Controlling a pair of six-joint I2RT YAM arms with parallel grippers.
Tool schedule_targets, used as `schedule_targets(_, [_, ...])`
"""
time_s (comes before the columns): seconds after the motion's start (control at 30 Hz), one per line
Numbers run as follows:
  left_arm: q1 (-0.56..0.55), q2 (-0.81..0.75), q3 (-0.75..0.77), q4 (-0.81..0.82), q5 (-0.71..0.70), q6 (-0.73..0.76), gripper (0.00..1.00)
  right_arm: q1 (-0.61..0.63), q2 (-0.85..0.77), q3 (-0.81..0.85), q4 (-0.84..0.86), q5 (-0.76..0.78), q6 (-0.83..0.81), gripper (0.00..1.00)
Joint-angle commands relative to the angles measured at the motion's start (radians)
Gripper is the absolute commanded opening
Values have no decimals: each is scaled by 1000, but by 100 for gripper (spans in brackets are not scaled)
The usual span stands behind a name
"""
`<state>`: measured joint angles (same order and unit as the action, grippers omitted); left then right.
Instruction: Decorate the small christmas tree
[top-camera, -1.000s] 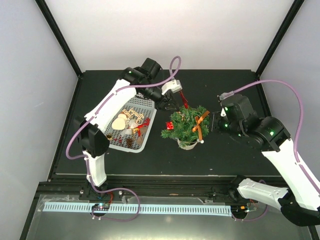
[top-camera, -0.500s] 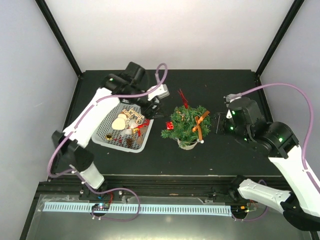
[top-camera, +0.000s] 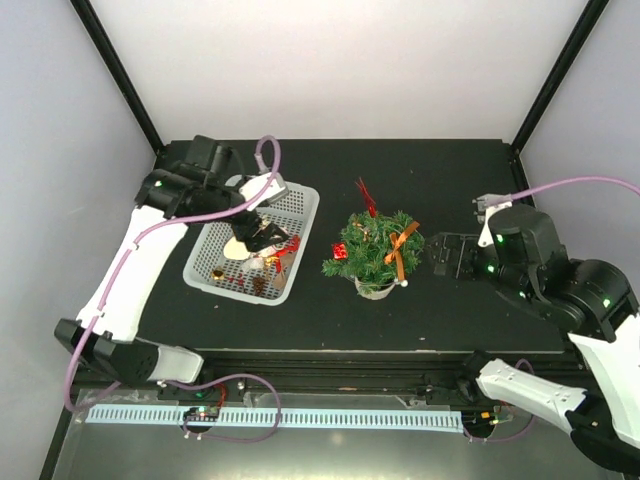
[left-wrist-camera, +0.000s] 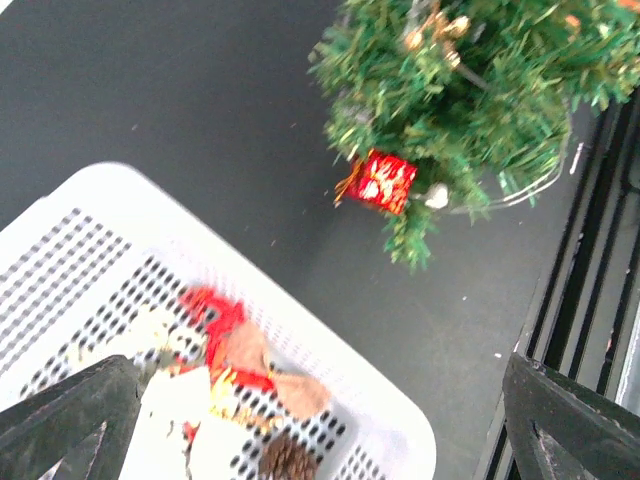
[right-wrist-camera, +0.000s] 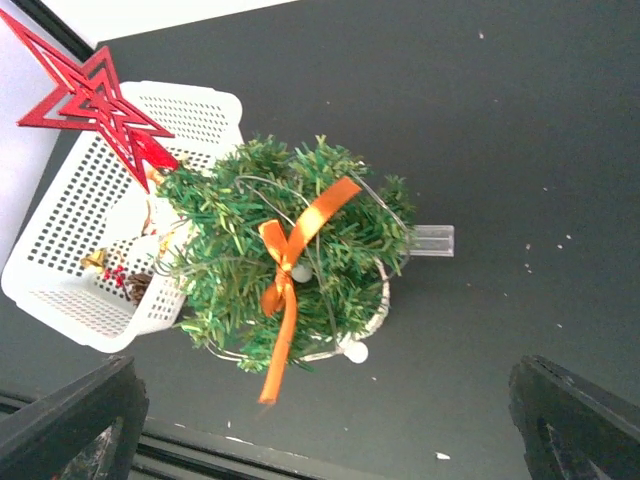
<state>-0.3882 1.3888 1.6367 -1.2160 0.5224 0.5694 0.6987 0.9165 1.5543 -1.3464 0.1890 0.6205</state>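
The small christmas tree (top-camera: 375, 252) stands mid-table in its whitish pot. It carries a red star (top-camera: 366, 194) at its top, an orange bow (top-camera: 403, 243) and a small red gift box (top-camera: 340, 251). My left gripper (top-camera: 256, 236) hangs open over the white mesh basket (top-camera: 301, 203) with nothing between its fingers (left-wrist-camera: 70, 420). Just right of the tree, my right gripper (top-camera: 441, 255) is open and empty. The right wrist view shows the tree (right-wrist-camera: 230, 215), bow (right-wrist-camera: 288, 262) and star (right-wrist-camera: 100, 100) ahead of those wide jaws.
The basket (left-wrist-camera: 385, 405) holds several ornaments, among them a red bow (left-wrist-camera: 225, 325) and a pine cone (left-wrist-camera: 285, 458). A clear plastic piece (right-wrist-camera: 430, 240) lies on the table by the pot. The table's front edge and rail run just below the tree.
My left arm swung left from the tree's top to above the basket and opened, leaving the star on the tree. My right gripper opened and drew back to the right, away from the bow.
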Motion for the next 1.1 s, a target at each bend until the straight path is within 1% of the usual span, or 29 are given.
schedule_targets(0.0, [51, -99, -13, -150, -56, 58, 99, -5, -32, 44, -124, 41, -31, 100])
schedule_targets(0.13, [61, -196, -47, -229, -89, 52, 99, -5, -130, 32, -141, 49, -67, 100])
schedule_targets(0.3, [75, -287, -35, -330, -42, 20, 99, -4, -204, 0, -172, 27, -65, 100])
schedule_targets(0.47, [75, -409, -80, -336, -16, 15, 99, -4, -278, -15, -170, -4, -20, 100])
schedule_targets(0.57, [77, -420, -74, -336, 12, -6, 99, -5, -317, -52, -146, -73, -9, 100])
schedule_targets(0.63, [89, -421, -59, -335, 56, -16, 99, -5, -363, -89, -86, -128, 8, 100])
schedule_targets(0.7, [97, -427, -47, -337, 89, -20, 99, -4, -396, -119, -40, -149, 33, 100])
schedule_targets(0.87, [110, -448, -50, -328, 122, -49, 99, -5, -442, -148, -17, -121, 102, 100])
schedule_targets(1.07, [112, -459, -68, -330, 141, -54, 99, -4, -442, -146, -27, -78, 109, 100])
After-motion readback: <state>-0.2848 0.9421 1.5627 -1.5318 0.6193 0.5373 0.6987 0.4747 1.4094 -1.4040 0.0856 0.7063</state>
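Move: The decorated tree stands about 18 cm to the right of my left hand, level with it in reach, its middle some 18 cm lower. The red star on its top is about 16 cm right, 4 cm ahead and 3 cm lower. The white basket's middle is 7 cm ahead, 6 cm left and 29 cm below. From my right hand, the tree is 8 cm ahead, 12 cm left and 23 cm down, its orange bow 6 cm ahead, 7 cm left, 12 cm down. Both my empty hands draw away from the tree, fingers staying wide open. My left pulls back about 14 cm, swinging some 6 cm left and rising 4, towards the near-left end of the basket; my right backs off some 9 cm and 5 cm to the right, rolling its left side up about 15 degrees as it slows. ##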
